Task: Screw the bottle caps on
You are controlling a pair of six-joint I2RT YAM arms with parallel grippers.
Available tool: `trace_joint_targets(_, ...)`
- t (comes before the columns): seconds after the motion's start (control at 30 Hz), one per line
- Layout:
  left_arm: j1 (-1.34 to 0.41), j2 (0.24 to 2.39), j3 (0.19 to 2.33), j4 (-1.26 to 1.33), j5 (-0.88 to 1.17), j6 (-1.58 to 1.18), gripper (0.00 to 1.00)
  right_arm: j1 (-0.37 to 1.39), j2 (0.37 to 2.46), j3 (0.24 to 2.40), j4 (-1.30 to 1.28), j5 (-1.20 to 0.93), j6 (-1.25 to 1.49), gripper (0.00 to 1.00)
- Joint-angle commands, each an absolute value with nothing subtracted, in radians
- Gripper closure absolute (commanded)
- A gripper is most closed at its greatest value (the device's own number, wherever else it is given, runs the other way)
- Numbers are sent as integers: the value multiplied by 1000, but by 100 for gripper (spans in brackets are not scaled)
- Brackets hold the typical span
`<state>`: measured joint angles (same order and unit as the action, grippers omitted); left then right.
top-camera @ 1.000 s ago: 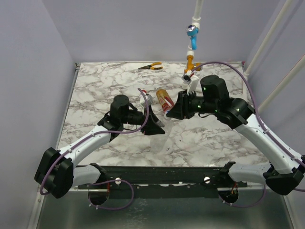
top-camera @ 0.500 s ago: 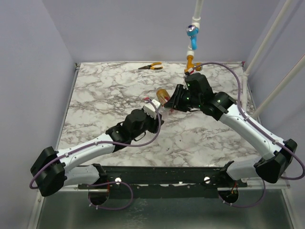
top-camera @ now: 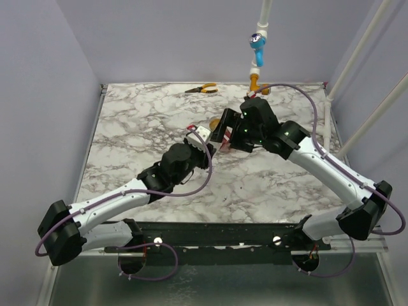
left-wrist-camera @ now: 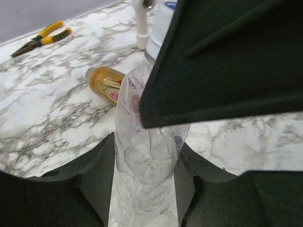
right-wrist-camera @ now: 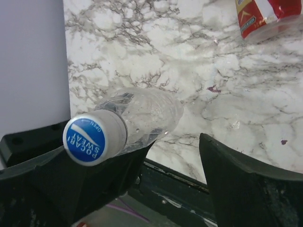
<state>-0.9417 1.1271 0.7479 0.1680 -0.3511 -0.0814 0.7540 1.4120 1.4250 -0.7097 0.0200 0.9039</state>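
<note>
My left gripper (left-wrist-camera: 144,182) is shut on the body of a crumpled clear bottle (left-wrist-camera: 147,137) and holds it up off the table. A white cap with a blue printed top (right-wrist-camera: 90,139) sits on this bottle's neck (right-wrist-camera: 147,116). My right gripper (right-wrist-camera: 173,146) stands open at that neck, the cap lying just off its left finger (right-wrist-camera: 94,184), nothing pinched. A second bottle with a red label and amber contents (left-wrist-camera: 106,82) lies on the marble behind, also at the right wrist view's top edge (right-wrist-camera: 258,14). In the top view both grippers (top-camera: 204,137) (top-camera: 223,131) meet mid-table.
Yellow-handled pliers (top-camera: 203,88) lie at the back edge. A light-blue valve handle (top-camera: 257,43) on a white pipe with an orange fitting hangs at the back right. A white pipe end (left-wrist-camera: 140,28) stands just behind the held bottle.
My right gripper has gone from shut to open at the cap. The left arm has reached further back with the clear bottle, and the right gripper has shifted left and back.
</note>
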Motion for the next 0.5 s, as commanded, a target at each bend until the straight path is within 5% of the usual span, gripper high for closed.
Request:
trace_joint_targets(0.0, -799, 1065, 772, 99, 33, -139, 97, 737, 1311, 1504, -790, 136, 820, 2)
trace_joint_targets(0.37, -572, 1083, 764, 116, 899, -245, 97, 726, 1151, 1476, -759, -207, 463, 1)
trace_joint_targets(0.47, -567, 1089, 762, 176, 1014, -295, 97, 724, 1122, 1435, -742, -338, 406, 10)
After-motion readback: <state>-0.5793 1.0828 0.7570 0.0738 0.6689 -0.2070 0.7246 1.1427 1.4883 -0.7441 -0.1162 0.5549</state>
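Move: The right hand's open fingers are still around the white cap on the clear bottle, its middle some 2 cm back and 2 cm to the left of the hand point, about 1 cm higher. The red-gold bottle lies on the table about 12 cm ahead of that hand, straight out, some 18 cm below. From the left hand, which grips the clear bottle by its body, the cap is roughly 2 cm ahead, 4 cm right and 6 cm up. With its fingers already wide and staying so, the right hand pulls up about 11 cm off the cap, drifting some 4 cm right on the way and then back about 5 cm, its fingertips tilting up by around 20 degrees. The left hand keeps its pinch on the clear bottle and, after a small shift left, draws back about 5 cm while swinging some 35 degrees clockwise and tipping its fingers a little down. ##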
